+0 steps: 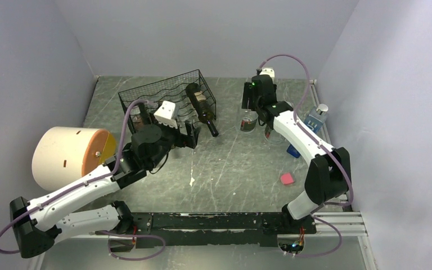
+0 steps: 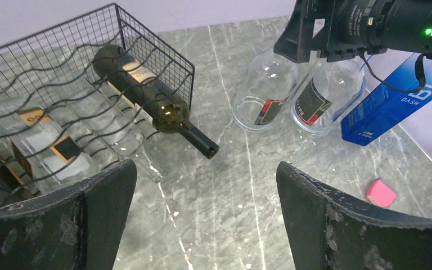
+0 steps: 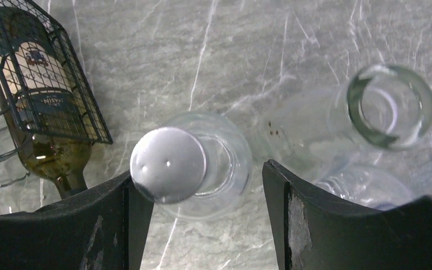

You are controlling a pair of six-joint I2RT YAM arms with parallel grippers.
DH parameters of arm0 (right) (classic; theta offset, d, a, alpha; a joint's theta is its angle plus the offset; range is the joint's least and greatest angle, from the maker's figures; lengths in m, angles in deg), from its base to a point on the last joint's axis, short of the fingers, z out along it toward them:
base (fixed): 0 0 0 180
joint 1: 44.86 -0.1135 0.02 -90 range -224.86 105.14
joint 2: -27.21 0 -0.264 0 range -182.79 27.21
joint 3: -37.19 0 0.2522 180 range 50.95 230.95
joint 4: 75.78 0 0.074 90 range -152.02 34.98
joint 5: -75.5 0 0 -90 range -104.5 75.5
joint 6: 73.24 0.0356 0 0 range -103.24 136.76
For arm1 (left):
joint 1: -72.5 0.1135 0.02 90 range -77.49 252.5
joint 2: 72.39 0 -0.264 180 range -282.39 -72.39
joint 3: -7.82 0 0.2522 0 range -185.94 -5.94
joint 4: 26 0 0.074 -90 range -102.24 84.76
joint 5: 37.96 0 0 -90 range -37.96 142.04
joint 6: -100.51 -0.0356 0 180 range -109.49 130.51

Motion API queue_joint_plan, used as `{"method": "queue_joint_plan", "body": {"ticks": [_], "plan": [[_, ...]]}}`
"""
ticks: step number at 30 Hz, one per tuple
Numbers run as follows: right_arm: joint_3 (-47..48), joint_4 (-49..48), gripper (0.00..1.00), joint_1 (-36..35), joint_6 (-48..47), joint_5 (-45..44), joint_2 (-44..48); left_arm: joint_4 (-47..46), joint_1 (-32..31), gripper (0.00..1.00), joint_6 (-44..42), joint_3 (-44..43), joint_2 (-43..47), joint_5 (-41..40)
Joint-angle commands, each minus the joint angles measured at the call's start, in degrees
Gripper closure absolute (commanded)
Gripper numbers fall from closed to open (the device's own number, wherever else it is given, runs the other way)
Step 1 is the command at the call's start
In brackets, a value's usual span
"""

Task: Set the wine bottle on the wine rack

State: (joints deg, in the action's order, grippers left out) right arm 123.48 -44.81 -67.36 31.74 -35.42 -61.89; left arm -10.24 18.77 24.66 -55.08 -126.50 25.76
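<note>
The black wire wine rack [image 1: 163,98] [image 2: 62,62] stands at the back left. A dark green wine bottle [image 1: 201,104] [image 2: 146,93] lies in its right-hand row, neck poking out over the table. Clear labelled bottles [image 2: 45,140] lie in other rows. My left gripper [image 1: 193,136] [image 2: 205,166] hovers open just in front of the rack, nothing between its fingers. My right gripper [image 1: 248,106] [image 3: 198,171] is open above a standing clear wine bottle with a silver cap [image 3: 169,163] [image 1: 248,122]; the cap sits close by the left finger [image 3: 107,219], well apart from the right one.
A second clear bottle [image 3: 391,104] [image 2: 326,93] with an open mouth stands right of the capped one. A blue box [image 1: 314,121] [image 2: 382,107] is by the right wall. A pink eraser [image 1: 287,179] lies mid-right. A large beige cylinder [image 1: 67,157] lies at the left.
</note>
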Motion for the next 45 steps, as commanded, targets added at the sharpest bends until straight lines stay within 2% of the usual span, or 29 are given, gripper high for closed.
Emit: {"method": "queue_joint_plan", "body": {"ticks": [1, 4, 7, 9, 13, 16, 23, 32, 35, 40, 45], "plan": [[3.4, -2.1, 0.29, 1.0, -4.4, 2.4, -2.5, 1.1, 0.1, 0.03, 6.2, -3.7, -1.8, 0.8], [4.5, -2.1, 0.31, 1.1, -6.8, 5.4, -4.1, 3.6, 0.1, 0.03, 11.2, -4.6, -2.8, 1.1], [4.8, -3.1, 0.38, 1.1, -8.6, 6.3, -4.7, 4.8, 0.1, 0.03, 13.6, -5.1, -3.8, 2.8], [4.9, -3.2, 0.51, 1.1, -9.4, 6.2, -4.4, 5.4, 0.1, 0.04, 14.6, -5.3, -4.4, 3.3], [2.7, -3.0, 0.83, 0.9, -9.7, 5.3, -1.6, 4.9, 0.1, 0.04, 16.8, -5.3, -5.3, 3.5], [-0.4, -3.1, 0.91, -0.1, -8.2, 3.5, 2.1, 3.6, 0.1, 0.04, 18.6, -4.8, -5.9, 6.1], [-11.6, -5.1, 0.99, -5.3, -0.4, -3.2, 11.9, 1.1, 0.1, 0.02, 22.9, -3.6, -8.5, 12.5], [-27.4, -6.5, 1.00, -17.0, 11.8, -15.0, 23.2, -3.2, 0.1, 0.03, 26.9, -4.1, -14.8, 15.9], [-32.2, -7.1, 1.00, -19.1, 17.3, -12.9, 26.7, -4.3, 0.1, 0.04, 27.3, -6.4, -18.0, 12.5], [-39.0, -6.4, 1.00, -20.4, 24.2, -8.1, 31.7, -13.9, 0.8, 0.04, 29.9, -6.0, -25.2, 5.0], [-41.3, -3.8, 1.00, -20.4, 28.3, -7.5, 34.0, -14.5, 1.4, 0.05, 32.3, -10.2, -32.6, 7.1]]}}
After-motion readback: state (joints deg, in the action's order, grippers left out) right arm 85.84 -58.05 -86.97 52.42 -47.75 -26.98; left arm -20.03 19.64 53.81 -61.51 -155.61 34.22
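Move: The capped clear bottle stands upright, its cap almost between the right fingers; its middle is about 2 cm ahead, 1 cm left and 13 cm below that hand. From the bottle, the open clear bottle is some 7 cm right and 2 cm farther out, the second capped bottle 10 cm right and 3 cm nearer. The bottle is about 18 cm ahead, 21 right and 22 below the left hand; the racked wine bottle is 22 ahead, 5 right and 26 below it. The capped clear bottle is taken by its cap end: the right hand eases about 2 cm forward and left, closes on it, then draws it back some 16 cm, away from the other clear bottles, at nearly steady height, rolling left side up near the end. The left hand, fingers staying open, goes about 11 cm right and 9 down, lastly forward, tipping down towards the bottle. ##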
